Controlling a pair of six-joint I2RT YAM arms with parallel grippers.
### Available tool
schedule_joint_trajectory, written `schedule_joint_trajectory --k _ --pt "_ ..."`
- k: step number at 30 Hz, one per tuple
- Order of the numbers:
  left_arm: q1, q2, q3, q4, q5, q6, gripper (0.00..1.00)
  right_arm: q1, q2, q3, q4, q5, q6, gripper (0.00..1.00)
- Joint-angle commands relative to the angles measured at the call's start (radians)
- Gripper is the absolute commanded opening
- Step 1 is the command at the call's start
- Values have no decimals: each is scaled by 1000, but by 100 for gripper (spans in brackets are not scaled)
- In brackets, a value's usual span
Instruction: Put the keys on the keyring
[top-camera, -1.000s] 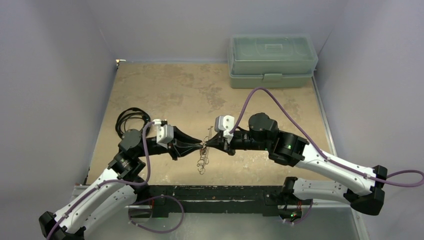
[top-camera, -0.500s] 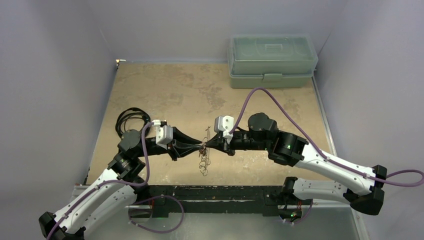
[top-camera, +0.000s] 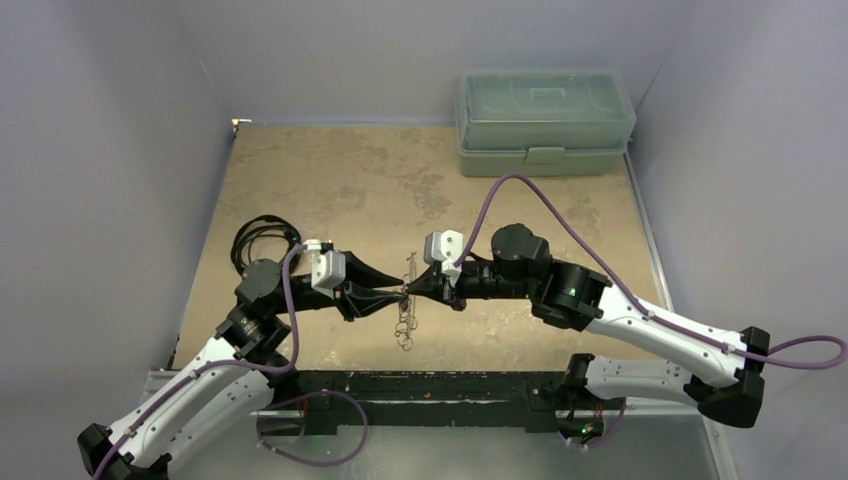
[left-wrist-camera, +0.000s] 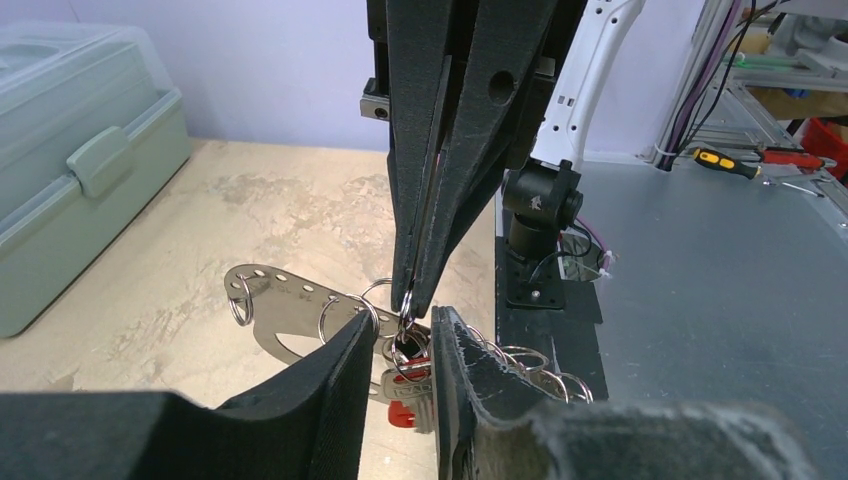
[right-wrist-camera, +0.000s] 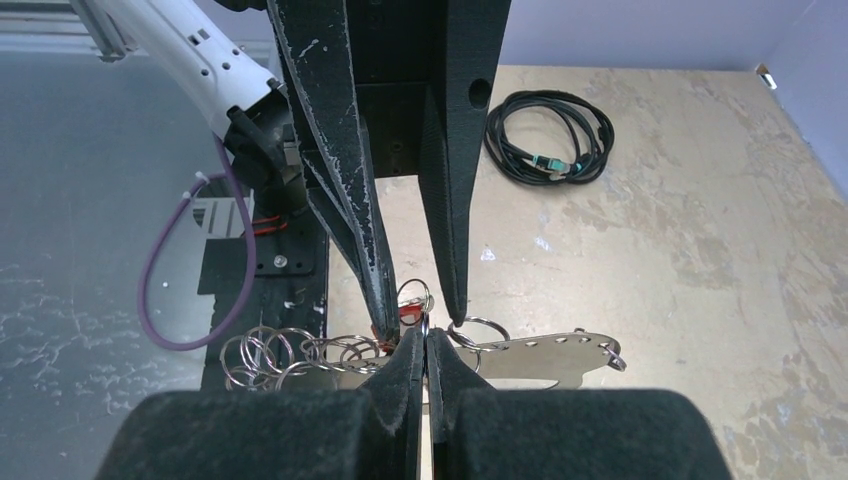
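The keyring (top-camera: 405, 320), a perforated metal plate (left-wrist-camera: 290, 310) with a chain of thin silver rings (right-wrist-camera: 280, 355), hangs over the table's near middle where both grippers meet. My right gripper (right-wrist-camera: 425, 335) is shut on one thin ring, seen from the left wrist as dark fingers (left-wrist-camera: 415, 200) coming down from above. The left gripper (left-wrist-camera: 405, 312) is open, one finger on each side of the key. The key (left-wrist-camera: 403, 412), silver with a red head, hangs from a ring in that gap; its red head (right-wrist-camera: 408, 313) also shows in the right wrist view. In the top view the left gripper (top-camera: 398, 292) and right gripper (top-camera: 412, 290) nearly touch.
A green lidded box (top-camera: 545, 120) stands at the table's far right. A coiled black cable (top-camera: 262, 240) lies at the left, just behind the left arm. A black bar (top-camera: 430, 385) runs along the table's near edge under the hanging rings.
The left gripper's jaws have parted slightly around the key. The right arm has edged slightly left with the keyring still pinched.
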Motion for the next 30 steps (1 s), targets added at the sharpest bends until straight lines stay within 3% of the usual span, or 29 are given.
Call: schedule_joint_trajectory --k 1,5,10,15,27,30 --pt "-6 -6 -5 31 7 -8 26 1 -16 51 66 -18 1 0" --pt "-6 -5 -2 20 -4 -6 20 1 -23 53 64 -18 3 0" --pt "-6 -9 6 2 -17 3 5 0 -17 59 63 -21 4 0" --pt "-6 -7 6 2 -12 0 0 0 -20 59 66 -21 2 0" --pt "-6 -49 9 -1 42 33 0 0 -28 50 64 -14 -5 0" --pt "-6 -53 25 -40 27 66 0 0 -28 45 61 -13 -4 13"
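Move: The ring pinched in the right fingers lies barely 1 cm to the left hand's right, level with it ahead and in height, between its parted fingers; from the right hand the ring is about 1 cm to the left, at its tips. The red-headed key hangs some 3 cm below the left hand, straight under it. The holed metal plate's middle is about 1 cm back, 1 cm right and 2 cm below, and the bunched loose rings are roughly 8 cm back, 1 cm right and 3 cm below. Closing almost in place, the left fingers come together from about a quarter open to shut, pinching the ring beside the right fingertips, which keep it held meanwhile. Then the left hand eases back with a little left and up, about 1 cm in all; the right hand lifts about half a centimetre and its fingers just begin to slacken at the end. ##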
